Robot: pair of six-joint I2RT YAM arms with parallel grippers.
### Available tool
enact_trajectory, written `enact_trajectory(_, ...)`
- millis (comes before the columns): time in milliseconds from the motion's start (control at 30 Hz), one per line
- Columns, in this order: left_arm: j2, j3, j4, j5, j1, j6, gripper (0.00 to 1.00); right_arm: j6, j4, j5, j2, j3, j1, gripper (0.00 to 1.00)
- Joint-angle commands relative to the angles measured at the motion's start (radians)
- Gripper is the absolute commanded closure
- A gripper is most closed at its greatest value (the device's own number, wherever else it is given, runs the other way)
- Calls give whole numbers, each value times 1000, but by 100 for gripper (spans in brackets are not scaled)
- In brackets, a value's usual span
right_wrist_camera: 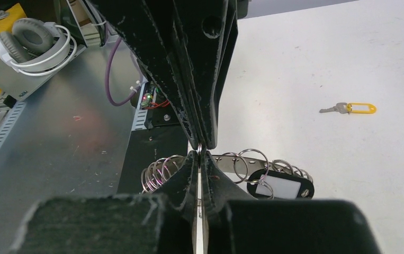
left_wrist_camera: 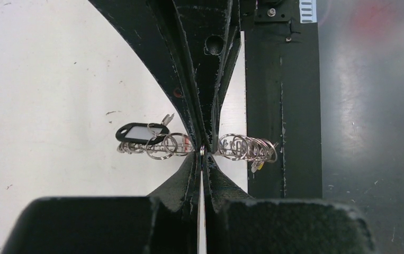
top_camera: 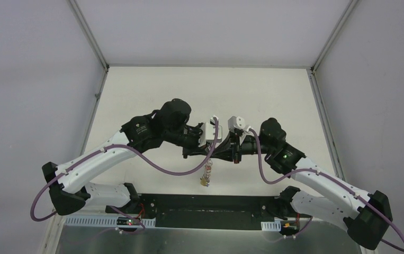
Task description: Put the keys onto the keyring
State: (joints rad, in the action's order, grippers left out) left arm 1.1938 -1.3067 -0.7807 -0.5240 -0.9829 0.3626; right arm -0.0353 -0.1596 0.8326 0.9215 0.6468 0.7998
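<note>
The keyring (left_wrist_camera: pixel 244 147) is a string of silver wire coils carrying a black tag with a white label (left_wrist_camera: pixel 142 132); it hangs between the two grippers above the table. My left gripper (left_wrist_camera: pixel 202 154) is shut on a coil at the ring's middle. My right gripper (right_wrist_camera: pixel 200 154) meets it tip to tip from the other side and is shut on the same spot. From above, the keyring (top_camera: pixel 206 172) dangles below the joined grippers. One key with a yellow head (right_wrist_camera: pixel 354 108) lies apart on the white table. A small yellowish key (left_wrist_camera: pixel 257 165) hangs among the coils.
The black base plate (left_wrist_camera: pixel 281 106) and a grey metal bench (right_wrist_camera: pixel 56 137) lie just in front of the hanging ring. White headphones (right_wrist_camera: pixel 30 45) rest on the bench at the far left. White walls (top_camera: pixel 30 79) enclose the table on three sides.
</note>
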Motion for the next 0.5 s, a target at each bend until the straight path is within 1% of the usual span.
enact_trajectory(0,-30,-26,59,-10,-12,44,100,30,1,-54,-27,48,10,100)
enact_trajectory(100,-69,1,81,2,-12,32,80,30,6,-82,-59,36,11,100)
enact_trajectory(133,-86,18,108,8,-11,22,76,30,6,-84,-70,33,10,100)
enact_trajectory(233,-147,88,196,27,-12,-15,66,30,7,-75,-83,34,11,100)
enact_trajectory(367,-244,208,368,59,-13,-84,61,60,9,-63,-111,30,10,100)
enact_trajectory(467,-315,332,525,67,-12,-143,60,68,7,-56,-136,24,11,100)
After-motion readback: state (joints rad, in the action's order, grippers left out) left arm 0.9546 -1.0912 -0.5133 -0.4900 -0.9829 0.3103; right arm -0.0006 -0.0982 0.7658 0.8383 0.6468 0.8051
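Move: A small ring on the keyring's rim is pinched between both hands' closed fingertips. The keyring hangs on edge, its middle some 7 cm straight below either hand. From the left hand, the black key tag lies about 5 cm ahead, 2 cm to the right and 4 cm lower; the yellow-tagged key lies on the table roughly 24 cm ahead, 19 cm to the left and 26 cm below. Upward, and less far to its left, the left hand comes free of the small ring, its fingers opening to under half wide before it draws off about 3 cm, tilting up some 15 degrees towards level. The right hand keeps its pinch on that ring and eases about 1 cm up and to its right, away from the left. ##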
